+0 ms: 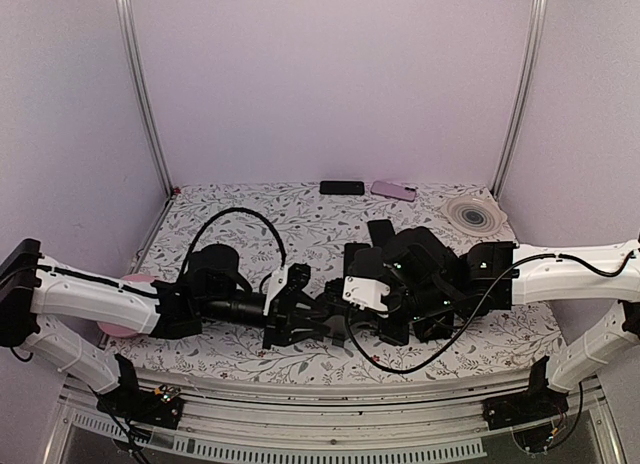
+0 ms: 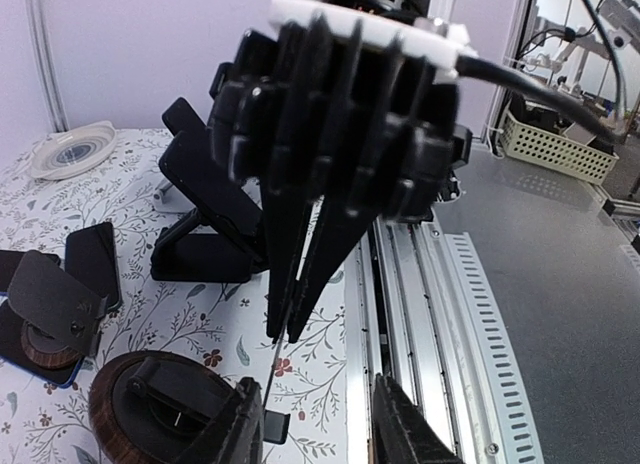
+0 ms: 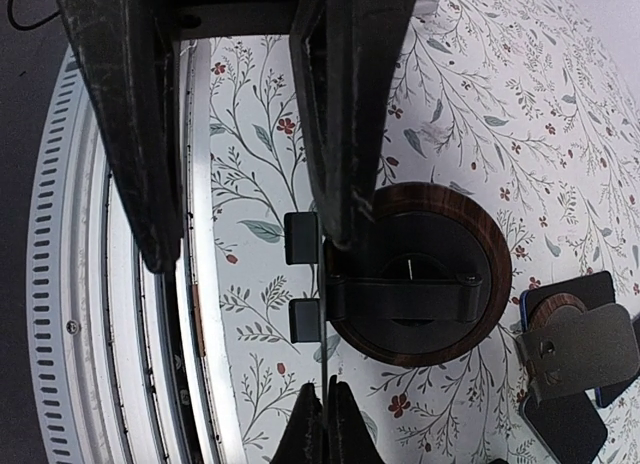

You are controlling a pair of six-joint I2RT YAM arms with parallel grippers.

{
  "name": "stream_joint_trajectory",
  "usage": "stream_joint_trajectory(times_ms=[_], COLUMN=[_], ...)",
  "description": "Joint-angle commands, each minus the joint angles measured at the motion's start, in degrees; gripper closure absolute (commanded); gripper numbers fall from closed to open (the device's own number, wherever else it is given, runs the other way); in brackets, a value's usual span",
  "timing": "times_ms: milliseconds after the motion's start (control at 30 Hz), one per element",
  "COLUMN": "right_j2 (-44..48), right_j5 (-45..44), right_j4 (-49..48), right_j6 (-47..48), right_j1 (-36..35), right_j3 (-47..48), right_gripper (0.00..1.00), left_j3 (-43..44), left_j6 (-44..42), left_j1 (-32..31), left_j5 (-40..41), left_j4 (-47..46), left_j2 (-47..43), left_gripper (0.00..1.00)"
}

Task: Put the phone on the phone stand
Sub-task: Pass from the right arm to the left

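Note:
The phone stand [image 3: 478, 224] has a round wooden base [image 2: 130, 414], a black hinge arm and a thin back plate [image 3: 322, 364] seen edge-on, with two small black lips on it. My right gripper [image 3: 325, 404] is shut on the plate's edge, and its fingertips [image 2: 285, 334] pinch it from above. My left gripper [image 2: 320, 404] is open around the plate, which stands close to its left finger. Both grippers meet low at the table's middle [image 1: 320, 319], hiding the stand there. A black phone [image 1: 342, 187] and a lilac phone [image 1: 393, 190] lie at the far edge.
A second stand with a dark plate [image 3: 575, 344] sits to one side, with a dark phone [image 2: 95, 264] lying flat next to it. A black folding stand [image 2: 205, 234] is to the right. A white round dish [image 1: 477, 214] is at the back right, and the metal rail [image 2: 420, 284] runs along the near edge.

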State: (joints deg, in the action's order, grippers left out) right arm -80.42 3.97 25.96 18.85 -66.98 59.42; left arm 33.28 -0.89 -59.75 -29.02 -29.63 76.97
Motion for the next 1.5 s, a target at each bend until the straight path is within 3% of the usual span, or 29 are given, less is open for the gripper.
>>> stream_joint_trajectory(times_ms=[0,500,667,867,1000,1100,1333,1400,1467], right_j2=[0.9,0.2,-0.3,-0.4,-0.5,-0.4,2.0,3.2,4.4], right_j5=[1.6,1.2,1.1,0.7,0.2,-1.1,-6.5,-9.4,-12.4], right_j4=[-1.0,-0.6,-0.6,-0.7,-1.4,-2.1,-5.6,-7.1,-8.8], right_j6=[-0.4,-0.2,-0.2,-0.4,-0.6,-0.8,-1.5,-1.7,-2.2], right_j1=[0.3,0.4,0.4,0.4,0.4,0.4,0.5,0.7,1.2], right_j3=[2.3,3.0,3.3,3.0,2.5,1.9,-0.3,-1.1,-2.2], right_gripper=[0.98,0.98,0.98,0.98,0.97,0.83,0.35,0.14,0.0], left_j3=[2.7,5.8,6.4,6.6,5.5,3.7,-1.3,-2.6,-3.7], left_j6=[-1.5,-1.9,-1.3,-0.6,0.8,2.9,8.7,10.7,12.8], left_j1=[-1.1,-2.0,-2.3,-2.3,-2.3,-2.2,-0.8,-0.1,0.6], left_j5=[2.2,2.4,2.1,2.2,2.6,2.9,2.3,1.7,1.2], left_j4=[1.7,2.2,1.7,0.9,-1.2,-5.2,-16.7,-20.5,-24.6], left_j2=[2.6,6.9,8.3,9.2,9.4,9.2,10.3,11.3,12.6], left_gripper=[0.65,0.77,0.84,1.0,1.0,1.0,1.0,1.0,1.0])
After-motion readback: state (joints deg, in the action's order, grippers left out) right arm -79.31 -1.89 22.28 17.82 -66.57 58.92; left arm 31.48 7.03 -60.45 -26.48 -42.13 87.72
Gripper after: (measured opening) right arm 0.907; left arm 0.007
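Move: The right hand holds the round-based phone stand in the air by its thin back plate, the stand's middle about 4 cm to its left, 2 cm ahead and 3 cm below. From the left hand the stand lies some 4 cm right, 2 cm ahead and 4 cm below. A small upright stand is roughly 20 cm ahead and 11 cm right of the left hand, and a black folding stand 6 cm ahead and 25 cm right, both about 12 cm lower. While the right hand keeps its pinch and holds almost still, the left, its part-open fingers already on either side of the thin plate's left end, eases about 3 cm right and 2 cm down along it and shuts to pinch it there. With both hands on the plate, the right then opens wide, lets go and backs off some 3 cm forward and 2 cm up, as the left carries the stand about 2 cm farther down and a centimetre back to the left, tipping slightly. ##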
